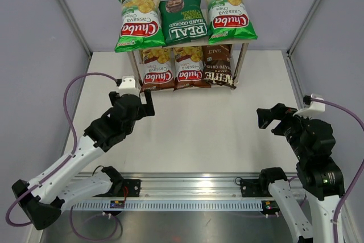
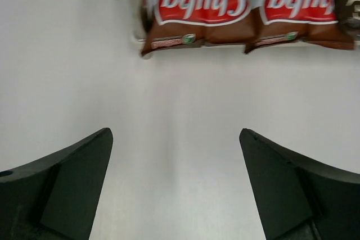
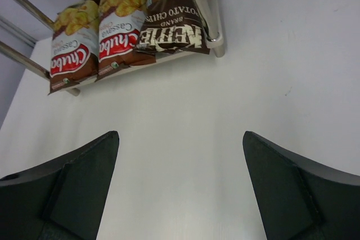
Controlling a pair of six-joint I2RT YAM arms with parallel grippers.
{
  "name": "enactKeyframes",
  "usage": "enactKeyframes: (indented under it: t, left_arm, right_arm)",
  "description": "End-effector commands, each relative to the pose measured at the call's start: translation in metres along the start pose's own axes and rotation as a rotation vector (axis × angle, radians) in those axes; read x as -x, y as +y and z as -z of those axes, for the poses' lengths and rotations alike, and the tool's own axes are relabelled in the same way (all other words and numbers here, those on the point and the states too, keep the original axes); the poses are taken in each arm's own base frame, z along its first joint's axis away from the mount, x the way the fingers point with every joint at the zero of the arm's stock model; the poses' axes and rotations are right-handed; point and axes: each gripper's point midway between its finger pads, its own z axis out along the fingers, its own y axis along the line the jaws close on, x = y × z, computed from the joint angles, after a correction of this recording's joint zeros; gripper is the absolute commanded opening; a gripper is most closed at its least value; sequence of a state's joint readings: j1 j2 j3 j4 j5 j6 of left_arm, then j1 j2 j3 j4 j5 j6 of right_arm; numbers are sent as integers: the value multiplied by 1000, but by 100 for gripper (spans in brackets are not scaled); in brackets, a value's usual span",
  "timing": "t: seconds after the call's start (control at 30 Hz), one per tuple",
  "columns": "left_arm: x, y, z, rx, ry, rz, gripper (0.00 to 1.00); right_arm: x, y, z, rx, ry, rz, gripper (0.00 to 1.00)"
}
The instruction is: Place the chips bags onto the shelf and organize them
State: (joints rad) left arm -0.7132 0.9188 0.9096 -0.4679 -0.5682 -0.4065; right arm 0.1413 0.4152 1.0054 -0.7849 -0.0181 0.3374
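Note:
The shelf [image 1: 243,61] stands at the far middle of the table, holding all the chips bags in view. On its top board lie a light-green Chuba bag [image 1: 138,24], a dark-green REAL bag [image 1: 182,21] and another light-green Chuba bag [image 1: 228,15]. The lower board holds two brown Chuba bags [image 1: 157,69] [image 1: 190,68] and a dark-brown Kettle bag [image 1: 219,66]. My left gripper [image 1: 149,102] hovers open in front of the shelf's left leg, nothing between its fingers. My right gripper [image 1: 272,120] is open and empty at the right. Both wrist views show the brown Chuba bags [image 2: 199,12] [image 3: 70,60].
Grey enclosure walls [image 1: 40,55] flank the white table [image 1: 199,135] on both sides and behind the shelf. A metal rail [image 1: 187,189] carrying the arm bases runs along the near edge. Purple cables [image 1: 71,92] loop off each arm.

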Motion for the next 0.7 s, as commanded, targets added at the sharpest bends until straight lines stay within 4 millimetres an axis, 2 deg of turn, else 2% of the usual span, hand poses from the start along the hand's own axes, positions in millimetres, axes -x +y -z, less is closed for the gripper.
enactKeyframes:
  t: [0.0,0.07,0.17,0.27,0.3,0.37,0.47,0.5,0.57,0.67]
  left_arm:
    - [-6,57,24,249,36,-41,99]
    - [-9,66,35,259,43,-18,99]
    - [-16,62,47,172,80,-58,99]
    - [-9,74,61,139,20,-130,99]
    - [-16,77,58,138,24,-156,99]
    - [-12,71,54,84,-31,-181,99]
    - [-11,83,58,127,-56,-96,99]
    - [-8,94,59,166,-73,-56,99]
    - [-6,96,63,139,-116,-3,99]
    - [3,116,75,201,-180,60,99]
  right_arm:
    - [5,-19,-3,-109,24,70,100]
    - [8,-18,-2,-105,46,121,99]
    - [10,-20,-3,-123,89,163,99]
    - [15,-32,-2,-198,87,186,100]
    - [11,-33,-4,-195,91,183,100]
    - [9,-29,-6,-157,75,192,99]
    - [1,-30,-12,-147,78,195,99]
    - [1,-31,-13,-151,75,189,99]
    - [0,-33,-15,-160,70,189,99]
    - [0,-33,-15,-158,67,182,100]
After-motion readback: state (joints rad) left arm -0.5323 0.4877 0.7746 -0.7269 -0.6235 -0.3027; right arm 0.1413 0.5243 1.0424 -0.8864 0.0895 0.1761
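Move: All six bags are already on the shelf. From the left hand, the brown Kettle bag, rightmost on the lower shelf, lies about 21 cm ahead, 29 cm to the right and 9 cm below; the middle brown Chuba bag is level with it but only some 16 cm to the right, and the left brown Chuba bag about 3 cm to the right. From the right hand, the Kettle bag is roughly 30 cm ahead, 12 cm to the left and 17 cm below. The empty left hand keeps withdrawing from the shelf, swinging about 11 cm to its left and some 6 cm back, the back travel mostly in the first half, while its height hardly changes, its fingers stay wide open and the wrist ends turned about 10 degrees counter-clockwise. The right hand, also empty and open above the bare table, first eases 2 or 3 cm to its right and then sinks, about 3 cm lower in all, rolling its left side down some 10 degrees and tipping its fingers slightly downward, with neither hand touching anything. ##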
